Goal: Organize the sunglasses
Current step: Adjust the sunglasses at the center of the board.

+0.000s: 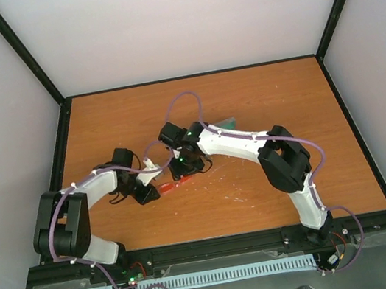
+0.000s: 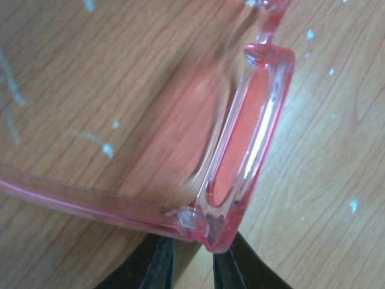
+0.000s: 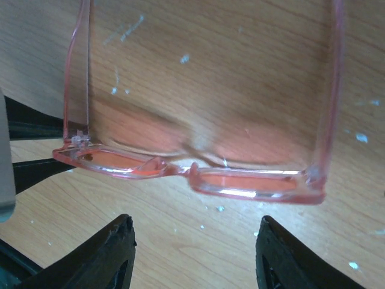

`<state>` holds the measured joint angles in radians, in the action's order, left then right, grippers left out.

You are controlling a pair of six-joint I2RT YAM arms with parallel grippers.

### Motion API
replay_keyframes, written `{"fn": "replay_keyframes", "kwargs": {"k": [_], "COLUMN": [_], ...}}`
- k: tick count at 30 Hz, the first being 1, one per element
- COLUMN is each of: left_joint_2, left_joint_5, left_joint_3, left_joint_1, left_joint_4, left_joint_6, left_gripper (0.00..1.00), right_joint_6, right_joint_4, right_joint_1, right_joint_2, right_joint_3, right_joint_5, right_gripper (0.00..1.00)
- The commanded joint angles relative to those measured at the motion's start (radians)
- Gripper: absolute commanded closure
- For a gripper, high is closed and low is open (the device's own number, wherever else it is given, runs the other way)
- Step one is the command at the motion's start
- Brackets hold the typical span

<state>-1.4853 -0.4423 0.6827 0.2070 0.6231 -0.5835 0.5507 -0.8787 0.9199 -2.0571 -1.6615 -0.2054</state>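
Observation:
The sunglasses (image 1: 173, 186), with a thin red-orange frame and reddish lenses, lie low over the wooden table near its middle. Both temple arms are unfolded in the right wrist view. My left gripper (image 1: 152, 190) is shut on the frame's hinge corner. In the left wrist view that corner sits pinched between the two black fingers, with the gripper (image 2: 194, 265) below the lens (image 2: 252, 132). My right gripper (image 3: 195, 247) stands open just short of the front of the sunglasses (image 3: 240, 180), holding nothing. The left arm's fingers (image 3: 33, 170) show at the frame's left end.
A green-lined case edge (image 1: 228, 122) peeks out behind the right arm's forearm. The table (image 1: 262, 199) carries small white scuffs. Black frame rails border it on both sides and at the back, with pale walls beyond.

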Motion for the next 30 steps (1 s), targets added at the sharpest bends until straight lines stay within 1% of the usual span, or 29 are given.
{"fn": "replay_keyframes", "kwargs": {"k": [1,8,14,17,18,19,20,22,24,25,28,30], "left_joint_2": [-0.041,-0.064,-0.069,-0.054,-0.046,-0.032,-0.015,0.029,0.092,0.13,0.281,0.388], "left_joint_5": [-0.054,-0.09,-0.115,-0.134,-0.136,-0.133,-0.126,-0.107,-0.079,-0.067,-0.039,-0.022], "left_joint_3": [0.024,0.062,0.082,0.075,0.07,0.063,0.055,0.038,0.011,-0.003,-0.04,-0.05], "left_joint_1": [0.069,0.136,0.193,0.211,0.212,0.212,0.212,0.213,0.213,0.212,0.21,0.207], "left_joint_4": [-0.084,-0.11,-0.118,-0.124,-0.127,-0.129,-0.127,-0.118,-0.106,-0.101,-0.084,-0.08], "left_joint_6": [0.065,0.083,0.1,0.106,0.106,0.104,0.101,0.087,0.066,0.056,0.034,0.036], "left_gripper": [0.81,0.8,0.79,0.74,0.71,0.64,0.56,0.42,0.22,0.16,0.14,0.16], "right_joint_6": [0.07,0.095,0.136,0.164,0.171,0.18,0.19,0.207,0.225,0.236,0.278,0.309], "right_joint_4": [-0.014,-0.007,0.047,0.088,0.099,0.11,0.123,0.137,0.131,0.131,0.149,0.154], "right_joint_1": [0.005,0.003,-0.019,-0.036,-0.04,-0.043,-0.046,-0.049,-0.05,-0.051,-0.058,-0.063], "right_joint_2": [0.039,0.016,0.011,0.012,0.013,0.018,0.027,0.049,0.074,0.089,0.134,0.149], "right_joint_3": [0.043,0.066,0.143,0.178,0.184,0.19,0.196,0.2,0.207,0.214,0.246,0.254], "right_joint_5": [-0.004,-0.006,-0.012,-0.022,-0.019,-0.011,-0.005,0.01,0.039,0.051,0.084,0.101], "right_gripper": [0.45,0.44,0.45,0.45,0.45,0.45,0.45,0.45,0.45,0.45,0.44,0.44]}}
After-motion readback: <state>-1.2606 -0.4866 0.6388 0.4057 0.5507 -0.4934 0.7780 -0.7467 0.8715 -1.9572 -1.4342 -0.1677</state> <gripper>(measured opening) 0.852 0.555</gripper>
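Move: The left hand's nearly shut fingertips are at the left hinge of the sunglasses, which lie with the temples pointing forward. The front frame's middle is some 7 cm right of this hand and 2 cm ahead, level in height. The green glasses case is about 22 cm right and 14 cm ahead. From the right hand, the frame's middle is roughly 6 cm below, 2 cm left and 1 cm ahead; the case is about 12 cm ahead and 12 cm right. The left fingertips stay against the left hinge and push the sunglasses right, slowing over some 5 cm, then spread wide and lift clear about 5 cm, easing slightly back. Its fingers half open, the right hand sinks about 4 cm over the frame while drifting right and back, then goes forward and partly up again, turning some 15 degrees clockwise. ##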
